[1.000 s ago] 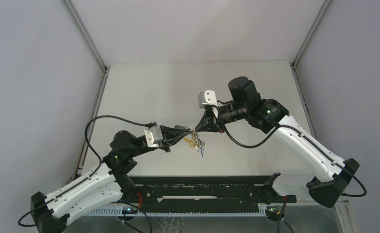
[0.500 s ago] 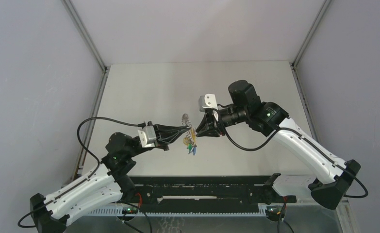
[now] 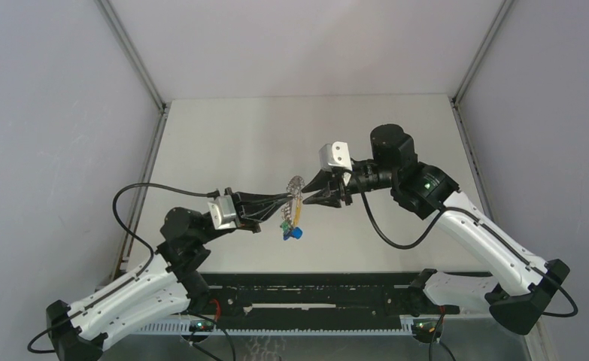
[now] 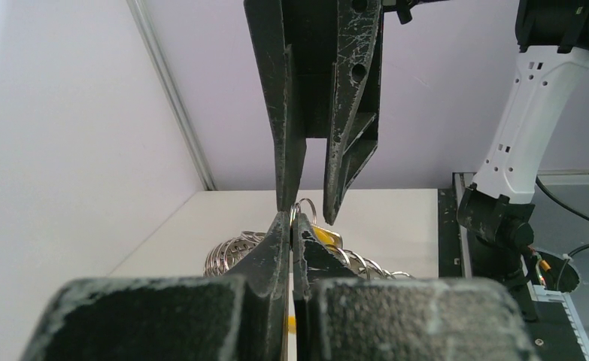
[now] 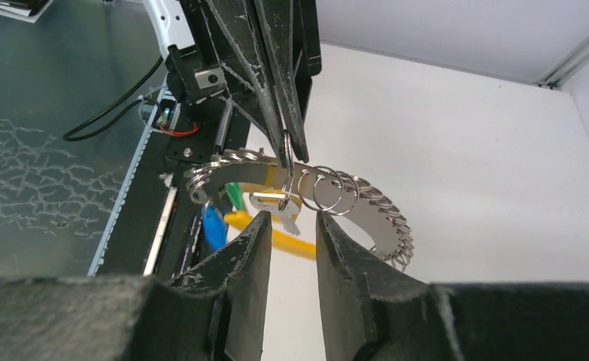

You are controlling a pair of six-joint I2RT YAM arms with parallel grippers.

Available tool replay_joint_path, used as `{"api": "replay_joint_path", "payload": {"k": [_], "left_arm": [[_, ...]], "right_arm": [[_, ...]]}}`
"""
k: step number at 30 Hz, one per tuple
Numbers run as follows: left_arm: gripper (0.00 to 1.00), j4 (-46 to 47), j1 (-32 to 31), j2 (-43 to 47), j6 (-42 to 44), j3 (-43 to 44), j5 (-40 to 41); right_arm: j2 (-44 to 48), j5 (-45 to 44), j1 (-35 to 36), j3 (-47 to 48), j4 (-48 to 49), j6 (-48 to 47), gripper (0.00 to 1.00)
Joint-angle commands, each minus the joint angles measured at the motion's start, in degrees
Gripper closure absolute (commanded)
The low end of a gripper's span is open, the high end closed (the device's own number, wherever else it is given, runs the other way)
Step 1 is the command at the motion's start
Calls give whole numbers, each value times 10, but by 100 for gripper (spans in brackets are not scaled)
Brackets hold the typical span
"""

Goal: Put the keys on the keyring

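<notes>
The keyring [image 3: 296,188], a loop of silvery chain rings with a yellow band [image 5: 295,244], hangs in the air over the middle of the table. My left gripper [image 3: 291,200] is shut on one of its small rings [image 4: 307,207]. A blue-headed key [image 5: 213,226], a green one [image 5: 235,197] and a silver key blade [image 5: 282,207] dangle from the loop; they show as a cluster of keys [image 3: 292,232] in the top view. My right gripper [image 5: 294,219] stands open just right of the ring, touching nothing, its fingers [image 4: 279,113] pointing sideways at the left fingertips.
A black rail [image 3: 314,297] runs along the table's near edge between the two arm bases. Grey walls close the table [image 3: 396,135] in at the back and both sides.
My right gripper has opened and let go of the ring. The left gripper has raised the keyring slightly.
</notes>
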State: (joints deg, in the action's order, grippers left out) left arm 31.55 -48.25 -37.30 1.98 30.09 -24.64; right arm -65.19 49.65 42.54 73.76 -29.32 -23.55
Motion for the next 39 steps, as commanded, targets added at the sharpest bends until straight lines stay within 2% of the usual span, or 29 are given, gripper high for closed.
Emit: {"api": "replay_joint_path", "payload": {"k": [1,12,16,21,24,27,30,34,39], "left_arm": [[100,60,2,-2,-18,-12,-8],[100,83,2,-12,-27,-16,-4],[100,93,2,-14,-30,-17,2],[100,90,2,-18,-32,-16,-1],[94,38,2,-13,-17,-7,10],[80,-29,1,-1,1,3,27],[70,-98,2,7,15,14,32],[66,-161,2,1,31,34,27],[65,-155,2,-5,31,37,15]], "right_arm": [[4,5,11,-1,69,20,72],[-16,5,26,-12,106,46,73],[-19,3,26,-12,94,45,80],[-16,3,26,-12,85,42,100],[-5,-21,24,-12,68,34,100],[8,-56,22,-5,20,5,100],[0,-94,25,37,-70,-33,100],[-33,-172,49,104,-187,-77,100],[-86,-269,91,185,-302,-103,100]]}}
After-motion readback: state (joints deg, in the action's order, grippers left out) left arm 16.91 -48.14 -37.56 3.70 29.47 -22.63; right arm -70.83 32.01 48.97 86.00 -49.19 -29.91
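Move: The keyring's small ring sits in the tips of my closed left hand, about 1 cm to that hand's right and level with it. From my open right hand the same ring lies some 3 cm to the left, neither ahead nor back, at its height. The blue key hangs about 9 cm back, 3 cm left and 4 cm below my right hand; the green key is roughly 7 cm back, 5 cm left and 3 cm below it. I ease my right hand about 2 cm left and slightly up, bringing its open fingers around the small ring, and pinch it while my left hand keeps its hold almost still. Then my left fingers open and that hand sinks some 6 cm, levelling its tips, as my right draws the ring back rightward about 3 cm and down a little, tipping its fingers lower. ##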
